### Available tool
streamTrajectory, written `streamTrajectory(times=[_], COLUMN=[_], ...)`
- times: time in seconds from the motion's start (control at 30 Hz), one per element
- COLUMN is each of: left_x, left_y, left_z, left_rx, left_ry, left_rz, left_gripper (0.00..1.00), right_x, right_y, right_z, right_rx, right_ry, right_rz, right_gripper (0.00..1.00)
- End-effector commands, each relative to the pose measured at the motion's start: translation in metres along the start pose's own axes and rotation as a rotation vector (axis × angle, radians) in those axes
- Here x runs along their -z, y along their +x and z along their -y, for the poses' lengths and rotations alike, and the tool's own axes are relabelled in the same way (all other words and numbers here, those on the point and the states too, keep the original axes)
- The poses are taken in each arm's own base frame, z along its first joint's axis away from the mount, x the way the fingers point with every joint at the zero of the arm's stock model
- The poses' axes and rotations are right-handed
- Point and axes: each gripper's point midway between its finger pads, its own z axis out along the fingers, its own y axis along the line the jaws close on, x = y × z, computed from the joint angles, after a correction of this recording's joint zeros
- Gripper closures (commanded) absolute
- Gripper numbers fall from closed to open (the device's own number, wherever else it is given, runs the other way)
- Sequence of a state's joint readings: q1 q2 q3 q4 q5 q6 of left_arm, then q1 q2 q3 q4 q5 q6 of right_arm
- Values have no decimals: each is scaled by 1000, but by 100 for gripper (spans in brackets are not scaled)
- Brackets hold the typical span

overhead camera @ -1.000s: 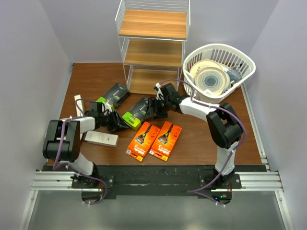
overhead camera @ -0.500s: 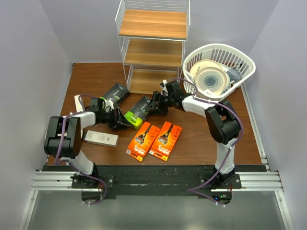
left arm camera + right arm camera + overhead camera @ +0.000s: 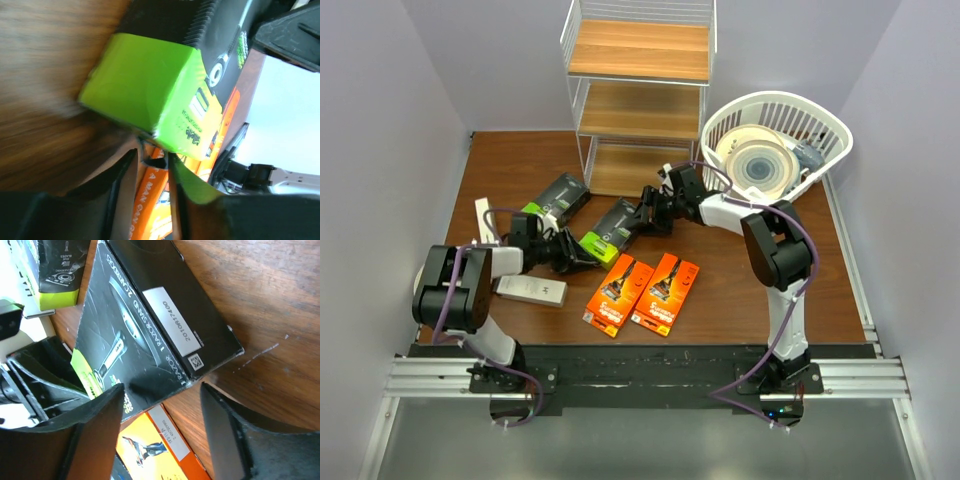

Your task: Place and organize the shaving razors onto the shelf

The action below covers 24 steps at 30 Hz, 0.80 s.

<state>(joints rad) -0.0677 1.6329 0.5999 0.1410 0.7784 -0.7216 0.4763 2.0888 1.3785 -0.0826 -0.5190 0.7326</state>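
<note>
The shelf (image 3: 638,95) stands at the back of the table, its boards bare. A black razor box with a lime-green end (image 3: 609,231) lies in the middle between both arms. My left gripper (image 3: 578,254) is at its green end (image 3: 145,90), jaws narrowly open with nothing between them (image 3: 152,162). My right gripper (image 3: 647,213) is at the box's far black end (image 3: 135,325), open wide (image 3: 162,395), the box corner just beyond the tips. A second black box (image 3: 558,198) lies further left. Two orange cards (image 3: 620,293) (image 3: 664,291) lie in front, two white boxes (image 3: 531,290) (image 3: 482,221) at the left.
A white slotted basket (image 3: 825,118) holding cream plates (image 3: 756,165) sits tilted at the back right, close behind the right arm. The left arm lies low across the table's left side. Purple walls close in on both sides.
The right gripper has shifted slightly towards the shelf along the black box's far end. The left gripper has moved a little at the green end, its jaws narrowing.
</note>
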Motion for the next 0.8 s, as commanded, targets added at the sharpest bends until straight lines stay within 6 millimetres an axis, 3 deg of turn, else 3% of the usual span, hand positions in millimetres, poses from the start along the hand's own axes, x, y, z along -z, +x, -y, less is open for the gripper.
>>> streamTrajectory(times=[0.0,0.03,0.1,0.13,0.2,0.5,0.77], left_x=[-11,-14,-13,-15,-15,-24,-38], left_y=[-8,-3,-7,-6,-13,-18,-9], left_z=[33,42,63,70,83,140,155], left_rx=[-47,-25,-63,-57,-92,-163,-177], left_ry=[146,172,261,281,319,460,492], left_rz=[64,55,79,77,97,96,57], left_gripper=[72,81,87,96,99,100,100], right_x=[34,37,44,46,49,60,66], right_y=[-8,-4,4,5,10,9,5], right_z=[-10,-8,-5,-4,-7,-31,-46], right_rx=[-44,-68,-127,-145,-196,-322,-353], right_ry=[-19,-21,-25,-27,-51,-103,-138], right_rz=[35,22,-5,-10,-31,-49,-44], right_gripper=[29,27,21,20,16,4,2])
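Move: The black-and-green razor box is centred about 7 cm ahead and 4 cm right of the left hand, whose fingers are at its near green-end corner. From the right hand, the same box is some 6 cm left, 2 cm back and 2 cm below. From the left hand, the left orange razor pack is 8 cm back and 5 cm right, and the second green box 15 cm ahead and 9 cm left. Rightward and then also upward and a little forward, the left hand closes its fingers on the thin flap at the box's green-end corner, hauling it some 9 cm right and 8 cm up as the wrist tilts. The right hand spreads fully, backing off right, then rising about 4 cm and easing slightly left, tilting to bring its open fingers around the box. ##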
